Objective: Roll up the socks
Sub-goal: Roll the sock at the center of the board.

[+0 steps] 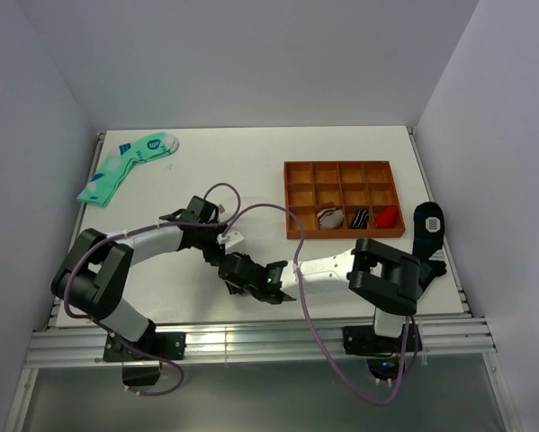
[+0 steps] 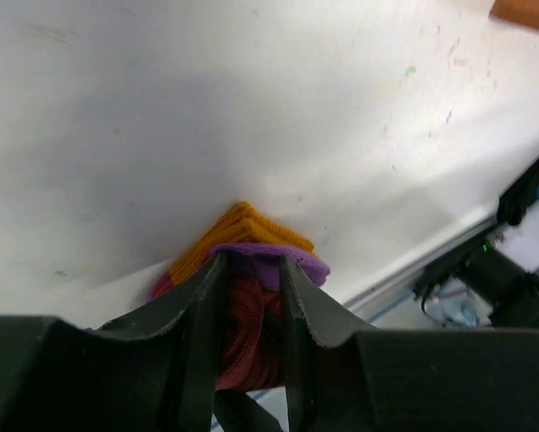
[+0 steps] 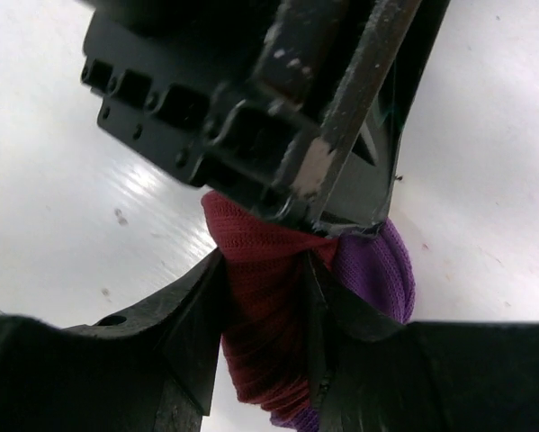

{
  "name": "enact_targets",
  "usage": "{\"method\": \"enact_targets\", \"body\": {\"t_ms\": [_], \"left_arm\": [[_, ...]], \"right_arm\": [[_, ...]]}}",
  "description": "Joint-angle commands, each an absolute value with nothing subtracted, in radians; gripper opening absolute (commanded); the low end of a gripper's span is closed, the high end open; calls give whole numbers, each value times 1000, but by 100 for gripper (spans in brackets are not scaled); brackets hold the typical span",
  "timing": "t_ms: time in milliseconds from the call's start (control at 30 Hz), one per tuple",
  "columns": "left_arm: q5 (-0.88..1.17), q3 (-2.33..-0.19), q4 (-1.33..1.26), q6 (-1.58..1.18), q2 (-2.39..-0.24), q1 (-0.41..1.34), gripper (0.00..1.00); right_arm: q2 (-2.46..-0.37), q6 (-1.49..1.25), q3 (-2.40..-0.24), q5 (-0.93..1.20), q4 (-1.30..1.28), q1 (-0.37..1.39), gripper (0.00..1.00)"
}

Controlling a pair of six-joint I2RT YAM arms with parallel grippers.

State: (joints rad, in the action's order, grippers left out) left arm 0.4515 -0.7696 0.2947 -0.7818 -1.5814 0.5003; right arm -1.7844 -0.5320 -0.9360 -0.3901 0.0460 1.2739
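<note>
The socks are a bunched roll of maroon knit with a purple toe and an orange cuff, resting on the white table. My left gripper straddles the roll from above. Its jaws stand apart, with maroon fabric between them and a dark gap beside the right finger. In the right wrist view my right gripper is shut on the socks, and maroon fabric fills the space between its fingers. The left gripper's black body sits just above. In the top view the two grippers meet and hide the socks.
An orange compartment tray at the right holds rolled socks in its front row. Mint-green socks lie at the back left. A black sock lies right of the tray. The table's front rail is close in front of the grippers.
</note>
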Motion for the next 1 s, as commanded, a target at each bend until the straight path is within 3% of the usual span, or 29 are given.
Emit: {"method": "enact_targets", "body": {"t_ms": [0,367,633,967], "left_arm": [[342,-766,241,-822,-1520,508,35],[245,-756,245,-818,-1471,505,49],[253,-755,206,-812,-1471,499,52],[54,-756,265,-847,-1394,488,60]], "right_arm": [[-1907,-634,-873,-166,-54,1261,9],[-1956,-650,-896,-110,-66,1230,7],[-1999,-638,-922,-104,-101,1219,3],[-2040,-627,-960,-149,-169,1223,1]]}}
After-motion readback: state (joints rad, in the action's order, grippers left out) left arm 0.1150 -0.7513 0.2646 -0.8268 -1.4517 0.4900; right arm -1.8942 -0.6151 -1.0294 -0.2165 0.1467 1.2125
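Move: The rolled sock is pinched in the right gripper, its middle just 1 cm ahead and 1 cm left of that hand, about level with it. From the left gripper, whose part-open fingers straddle the roll's edge, it lies roughly 3 cm back, 2 cm right and 1 cm below. The wooden tray sits some 19 cm ahead and 36 cm right of the left hand; the green sock about 29 cm ahead and 29 cm left. Keep the right gripper shut on the rolled sock and carry it about 4.5 cm to the left, following the left hand, with a tilt of some 10 degrees. Meanwhile draw the left gripper forward and left about 6 cm, off the roll's edge, spreading its fingers wider and turning the wrist some 20 degrees, its fingertips swinging up and counter-clockwise. ##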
